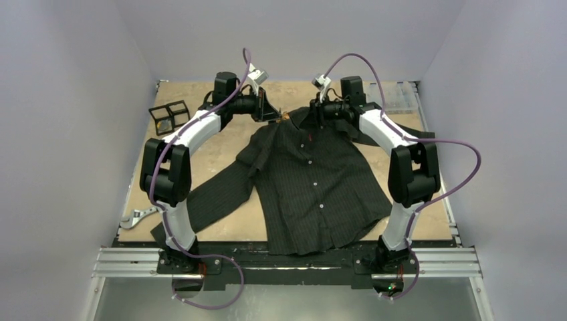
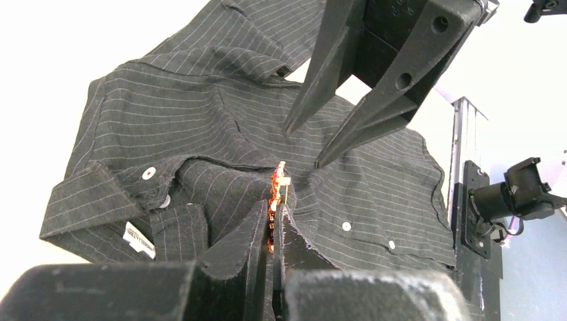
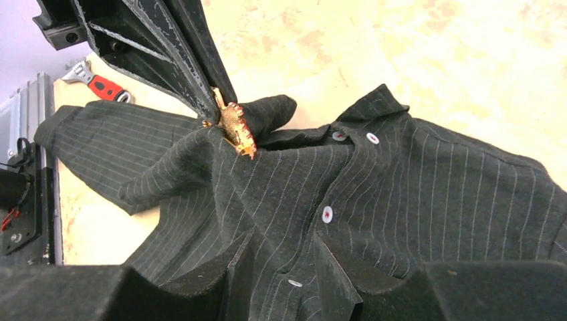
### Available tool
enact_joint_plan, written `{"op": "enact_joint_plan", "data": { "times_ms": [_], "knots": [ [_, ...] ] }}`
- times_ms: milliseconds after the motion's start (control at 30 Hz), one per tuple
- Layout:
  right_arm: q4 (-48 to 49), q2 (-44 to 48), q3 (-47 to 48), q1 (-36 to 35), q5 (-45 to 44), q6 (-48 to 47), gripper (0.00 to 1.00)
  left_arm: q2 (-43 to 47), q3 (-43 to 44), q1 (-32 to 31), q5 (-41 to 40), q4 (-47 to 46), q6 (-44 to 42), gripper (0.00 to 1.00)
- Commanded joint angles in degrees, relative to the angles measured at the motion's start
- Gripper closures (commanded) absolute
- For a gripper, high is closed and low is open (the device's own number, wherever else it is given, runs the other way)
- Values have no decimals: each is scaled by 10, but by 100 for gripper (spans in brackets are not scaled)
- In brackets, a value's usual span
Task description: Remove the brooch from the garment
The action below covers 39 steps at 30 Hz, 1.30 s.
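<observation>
The garment, a black pinstriped shirt with white buttons, lies spread on the table. The brooch, small, gold and red, sits by the collar; it also shows in the right wrist view. My left gripper is shut on the brooch, and the cloth rises to a peak there. In the top view the left gripper is at the collar's left side. My right gripper is open, fingers above the shirt front beside the button row, right of the collar.
A black wire-frame box stands at the back left. A wrench with a red grip lies near the left edge by the sleeve. A clear plastic box sits at the back right. Walls close in on three sides.
</observation>
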State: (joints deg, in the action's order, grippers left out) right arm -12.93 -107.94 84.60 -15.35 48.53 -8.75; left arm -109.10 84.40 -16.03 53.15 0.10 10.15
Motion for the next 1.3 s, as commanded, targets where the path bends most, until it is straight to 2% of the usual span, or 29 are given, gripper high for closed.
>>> {"op": "enact_joint_plan", "data": {
  "times_ms": [0,300,400,600,833,967,1000,1033,1267],
  "knots": [
    [27,29,2,3,46,-31,59,35,6,1,45,-31,4,100],
    [2,52,8,2,125,-69,55,47,3,-4,72,-6,-36,100],
    [-11,56,7,0,137,-94,55,58,-3,-10,81,-2,-71,100],
    [-57,55,31,-6,153,-158,56,73,-3,-24,93,65,-165,100],
    [-94,54,55,-12,168,-191,58,79,12,-39,103,115,-227,100],
    [-106,59,58,-14,175,-202,61,82,12,-44,104,125,-239,100],
    [-110,60,58,-14,176,-206,62,129,13,-44,104,126,-239,100],
    [-115,61,59,-15,178,-212,63,87,14,-45,103,126,-239,100],
    [-153,61,66,-24,176,-250,64,80,20,-52,97,135,-246,100]
  ]
}}
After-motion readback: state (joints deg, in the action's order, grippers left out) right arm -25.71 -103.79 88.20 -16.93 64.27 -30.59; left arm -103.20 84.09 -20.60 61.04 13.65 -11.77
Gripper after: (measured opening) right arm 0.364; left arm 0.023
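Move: The left hand already holds the brooch in its closed fingertips, about 1 cm to the right of its hand point, with the shirt cloth hanging from it. From the right hand the brooch is some 5 cm to the left, 1 cm ahead and 3 cm higher. On the shirt below, the red pin lies about 3 cm to the right of the right hand, 2 cm ahead and 12 cm down; the nearest button is 1 cm back, level sideways and 12 cm down. Both hands swing back towards the base and in on each other: the left keeps its pinch on the brooch and draws it back nearly 7 cm and about 2 cm right, rising slightly, while its wrist turns some 15 degrees clockwise and rolls a little, presenting the brooch to the other hand. The right, fingers still parted, goes back some 5 cm and up as much, easing left and turning about 20 degrees counter-clockwise, so that its tips come close up to the brooch, though no touch can be made out. ##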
